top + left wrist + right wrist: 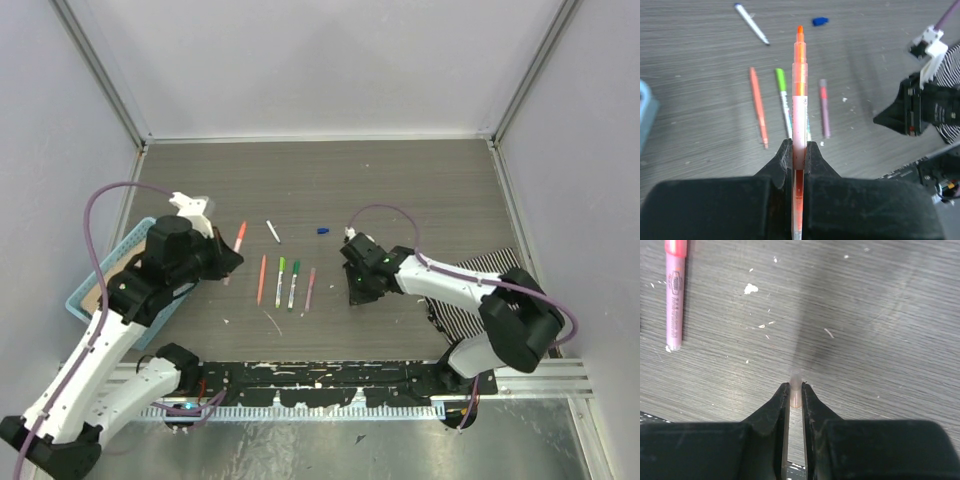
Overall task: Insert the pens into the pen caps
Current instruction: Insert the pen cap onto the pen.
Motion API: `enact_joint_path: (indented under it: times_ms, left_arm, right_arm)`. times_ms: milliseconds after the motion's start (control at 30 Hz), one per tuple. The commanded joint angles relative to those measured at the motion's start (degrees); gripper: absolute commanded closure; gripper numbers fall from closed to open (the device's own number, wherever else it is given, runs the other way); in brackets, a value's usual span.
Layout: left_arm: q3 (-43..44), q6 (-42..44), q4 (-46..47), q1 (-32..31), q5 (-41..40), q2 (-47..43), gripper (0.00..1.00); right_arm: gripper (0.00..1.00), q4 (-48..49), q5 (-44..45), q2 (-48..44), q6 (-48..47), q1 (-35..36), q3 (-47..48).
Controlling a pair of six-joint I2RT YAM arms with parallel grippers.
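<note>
My left gripper (799, 150) is shut on a pen (799, 95) with a white barrel and an orange tip that points away from the wrist. In the top view this pen (239, 238) sticks out of the left gripper (228, 258). Below it on the table lie an orange pen (758, 106), a green pen (784, 100) and a pink pen (824, 107). A white pen (751, 22) and a blue cap (820, 21) lie farther back. My right gripper (795, 390) is shut on a small translucent pinkish cap (796, 382), low over the table, right of the pink pen (675, 295).
A blue basket (85, 290) stands at the left under my left arm. A striped cloth (480, 275) lies at the right under my right arm. White crumbs (750, 288) dot the wooden tabletop. Grey walls close the table on three sides.
</note>
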Motion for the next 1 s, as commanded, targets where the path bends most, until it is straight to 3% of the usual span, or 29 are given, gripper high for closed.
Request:
enact_joint_path:
  times_ms: [0, 167, 433, 967]
  left_arm:
    - [-1.51, -5.62, 7.70, -9.24, -1.57, 3.16, 1.00]
    - [-1.65, -6.78, 13.59, -20.90, -7.67, 8.97, 1.00]
    - [-3.36, -7.14, 26.63, -30.99, -8.59, 17.25, 1.00]
    - [-6.29, -10.40, 37.14, -35.64, -8.21, 24.98, 1.00]
  right_arm:
    - [0.99, 6.37, -3.36, -7.75, 2.16, -3.45, -2.79]
    - [0.99, 11.88, -3.50, -15.74, 7.18, -5.38, -7.23]
    - [0.99, 19.64, 1.98, -28.69, 17.10, -5.33, -13.92]
    - [0.99, 22.76, 15.72, -40.58, 34.52, -5.31, -19.26]
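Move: About 26 cm to the left hand's right, 2 cm nearer the base and 19 cm lower is the clear cap gripped by the right hand. From the left hand, some 21 cm below, the orange pen lies about 3 cm right and 6 cm ahead, the pink marker 15 cm right and 4 cm ahead. For the right hand, the held orange-tipped pen is about 26 cm left, 2 cm ahead and 19 cm up. Sweeping about 19 cm to the right, the left hand carries its orange-tipped pen high past the row of markers towards the cap, sinking 5 cm or so and turning some 25 degrees clockwise. The right hand lifts its clear cap about 12 cm and slightly forward, swinging its fingers from downward to mostly forward and left. Both keep their grips. ##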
